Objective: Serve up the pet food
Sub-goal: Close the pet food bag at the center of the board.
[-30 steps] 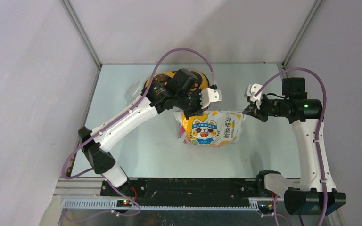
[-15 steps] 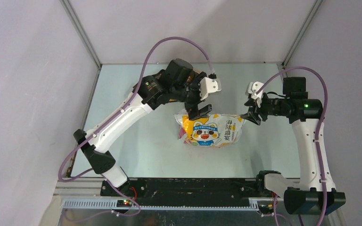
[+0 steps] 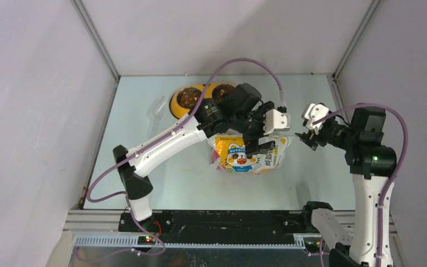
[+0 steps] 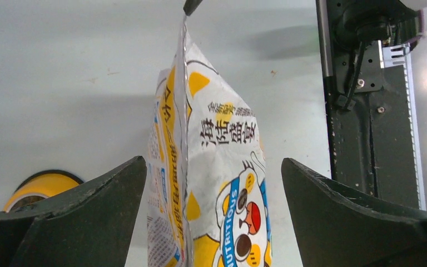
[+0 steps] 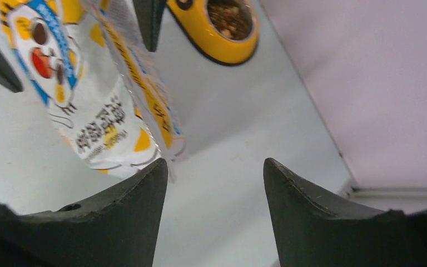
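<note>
The yellow-white foil bag (image 3: 250,157) with the cartoon cat rests on the table, free of both grippers. My left gripper (image 3: 261,133) hangs over it, wide open. In the left wrist view the bag (image 4: 217,167) stands between the spread fingers (image 4: 89,214) without touching them. My right gripper (image 3: 306,129) is open just off the bag's right corner, and the bag's edge (image 5: 144,94) lies beyond its left fingertip. Brown pet food (image 3: 188,98) fills a steel cup of the yellow bowl (image 3: 175,105), and the pet food (image 5: 228,16) also shows in the right wrist view.
A clear plastic scoop (image 3: 158,108) lies left of the bowl. White walls close in the table on the left, back and right. The black base rail (image 3: 222,219) runs along the near edge.
Both grippers have opened and let go of the bag. The left gripper has swung right, over the bag's middle. The right gripper has drawn back to the right.
</note>
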You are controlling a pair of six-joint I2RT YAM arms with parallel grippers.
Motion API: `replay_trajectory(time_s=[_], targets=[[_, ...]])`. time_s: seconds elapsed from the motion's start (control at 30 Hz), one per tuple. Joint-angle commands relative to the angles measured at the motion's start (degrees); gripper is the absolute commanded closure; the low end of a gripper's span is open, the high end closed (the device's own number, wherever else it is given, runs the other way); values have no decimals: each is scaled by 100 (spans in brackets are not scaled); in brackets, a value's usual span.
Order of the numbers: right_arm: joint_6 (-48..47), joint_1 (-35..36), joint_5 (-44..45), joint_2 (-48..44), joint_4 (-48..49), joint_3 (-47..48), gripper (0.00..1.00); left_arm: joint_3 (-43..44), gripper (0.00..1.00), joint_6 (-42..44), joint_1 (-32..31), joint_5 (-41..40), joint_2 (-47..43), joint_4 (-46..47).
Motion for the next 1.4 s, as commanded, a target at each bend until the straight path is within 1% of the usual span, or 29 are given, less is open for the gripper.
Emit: replay_trajectory(time_s=[0.0,0.07,0.13,0.17,0.27,0.3,0.5,0.63,0.73,0.97,1.03,1.07,1.1,1.13,1.17,1.23,1.37], targets=[[435,-216,597,-334,825,-242,34,529,3,80,-129,-241,105,172],[526,-262,747,-389,953,-302,35,602,7,86,-194,-415,190,208],[625,-289,882,-404,1038,-322,36,590,14,134,-282,-619,263,255],[699,-300,931,-405,1126,-339,36,568,19,151,-311,-689,304,307],[869,-313,1231,-396,1326,-372,36,476,27,183,-391,-919,361,401],[960,-319,1299,-384,1425,-391,36,459,30,185,-401,-962,383,444],[1248,-372,1858,-297,1754,-463,36,392,37,209,-439,-1159,402,526],[1377,-434,2094,-292,1933,-495,36,363,44,233,-483,-1236,446,548],[1404,-506,2081,-298,1962,-495,36,312,48,264,-511,-1257,479,548],[1415,-561,2088,-292,1992,-531,36,176,53,289,-550,-1268,470,569],[1415,-568,2080,-292,1993,-528,36,143,60,304,-551,-1309,472,575],[1415,-569,2075,-292,1993,-531,36,130,66,314,-551,-1333,472,584],[1415,-577,2068,-297,1993,-528,37,109,70,321,-551,-1345,472,598],[1420,-583,2055,-299,1993,-531,37,99,80,327,-551,-1342,472,604],[1423,-587,2049,-301,1993,-532,37,77,93,333,-551,-1340,468,605],[1424,-596,2018,-301,1981,-528,37,91,99,359,-551,-1328,464,588],[1391,-604,1930,-273,1919,-526,37,307,100,245,-436,-1110,462,497]])
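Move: The left hand hangs wide open over the pet food bag's top edge; the spot to pinch lies about 3 cm to its right, 2 cm ahead and 3 cm below. The edge's right corner is some 9 cm right, 2 cm ahead and 4 cm below this hand, and the double bowl about 28 cm ahead, 18 cm left and 27 cm down on the table. From the right hand, the pinch spot lies about 9 cm left, 1 cm back and 5 cm lower. The left hand eases about 3 cm to the right along the bag's top edge and slightly forward, first rising about 1 cm and then sinking to end some 2.5 cm lower, rolling about 10 degrees while its open fingers close in stages until they pinch the edge shut between them. The right hand, empty and still part open, withdraws from the bag's right corner, about 8 cm to the right and 5 cm forward, turning nearly 30 degrees clockwise. ##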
